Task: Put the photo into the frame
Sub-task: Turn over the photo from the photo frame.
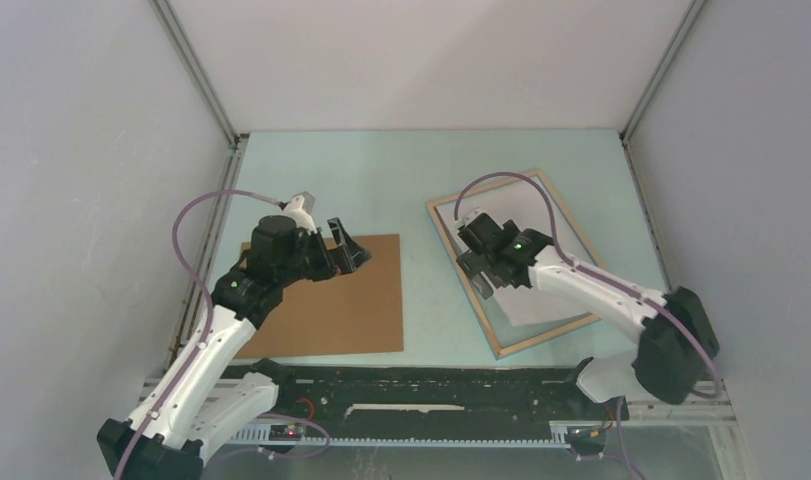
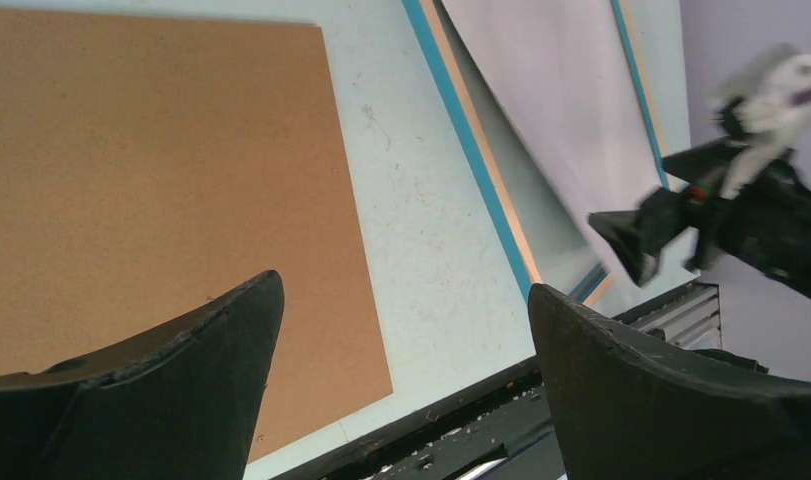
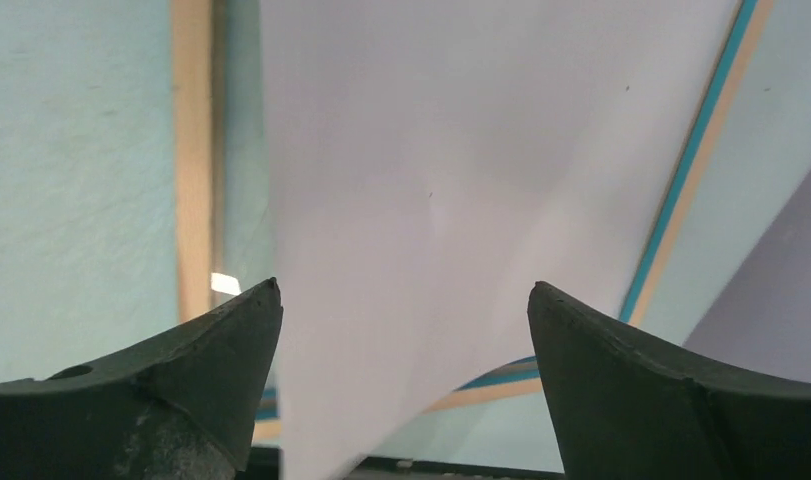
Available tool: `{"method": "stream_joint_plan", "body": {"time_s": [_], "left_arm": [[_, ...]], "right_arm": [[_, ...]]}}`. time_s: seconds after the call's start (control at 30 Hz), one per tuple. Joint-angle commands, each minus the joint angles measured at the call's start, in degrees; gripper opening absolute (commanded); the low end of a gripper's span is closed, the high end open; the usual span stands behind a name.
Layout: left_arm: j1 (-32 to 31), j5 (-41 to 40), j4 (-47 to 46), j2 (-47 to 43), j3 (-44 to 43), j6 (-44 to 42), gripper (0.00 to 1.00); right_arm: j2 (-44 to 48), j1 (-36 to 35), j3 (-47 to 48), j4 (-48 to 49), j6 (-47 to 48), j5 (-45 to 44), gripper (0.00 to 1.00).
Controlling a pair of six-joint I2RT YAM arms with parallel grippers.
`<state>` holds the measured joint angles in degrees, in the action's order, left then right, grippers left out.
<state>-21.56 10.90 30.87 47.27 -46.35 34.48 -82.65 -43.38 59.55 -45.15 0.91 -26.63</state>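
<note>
The frame lies flat at the right with its light-wood side up and blue edges showing. The photo rests on it plain white side up and skewed, so its print is hidden. In the right wrist view the photo has its near corner across the frame's near rail. My right gripper hovers open just above the sheet, nothing between its fingers. My left gripper is open and empty high over the brown board.
A plain brown backing board lies flat at the left-centre, partly under the left arm. Grey walls close in the table on the left, right and back. A black rail runs along the near edge.
</note>
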Motion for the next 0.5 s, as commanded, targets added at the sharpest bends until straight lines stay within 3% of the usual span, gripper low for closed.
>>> {"method": "stream_joint_plan", "body": {"time_s": [0.0,0.2,0.3,0.4,0.47], "left_arm": [[0.29,0.65,-2.60,0.32,1.97,0.27,1.00],[0.29,2.28,-6.26,1.07,4.55,2.51,1.00],[0.25,3.62,-8.48,1.52,5.72,3.94,1.00],[0.29,4.75,-9.50,2.17,6.24,4.86,1.00],[0.37,4.88,-9.18,2.46,6.27,4.94,1.00]], "right_arm": [[9.67,-0.45,1.64,-4.87,-5.87,6.15,1.00],[17.26,-0.06,1.94,-4.83,-15.61,11.94,1.00],[18.21,4.26,-0.42,-2.74,-24.70,15.45,1.00],[16.94,15.09,-4.25,0.97,-31.79,33.88,1.00],[16.51,17.69,-6.31,4.01,-32.10,37.50,1.00]]}}
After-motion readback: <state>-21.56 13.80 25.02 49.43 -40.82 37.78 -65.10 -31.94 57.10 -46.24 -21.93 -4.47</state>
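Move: The white photo back's middle lies about 5 cm ahead of the right hand, 5 cm to its right and some 9 cm below; the photo's left part is still bowed clear of the frame's left side. The frame around the photo is centred roughly 4 cm ahead, 3 cm right and 10 cm down. From the left hand, the photo is some 33 cm right, 8 cm ahead and 20 cm down, while the brown board is about 10 cm left, level fore and aft, 20 cm below. The right hand, its fingers already wide open, pulls quickly away from the photo, rising about 6 cm and drawing back towards its base, then sinks and comes forward by roughly a centimetre at the end as the wrist rolls some 40 degrees, left side up and turning clockwise. Meanwhile the open left hand sinks about 3 cm towards the brown board, edging slightly right late on, touching nothing. ##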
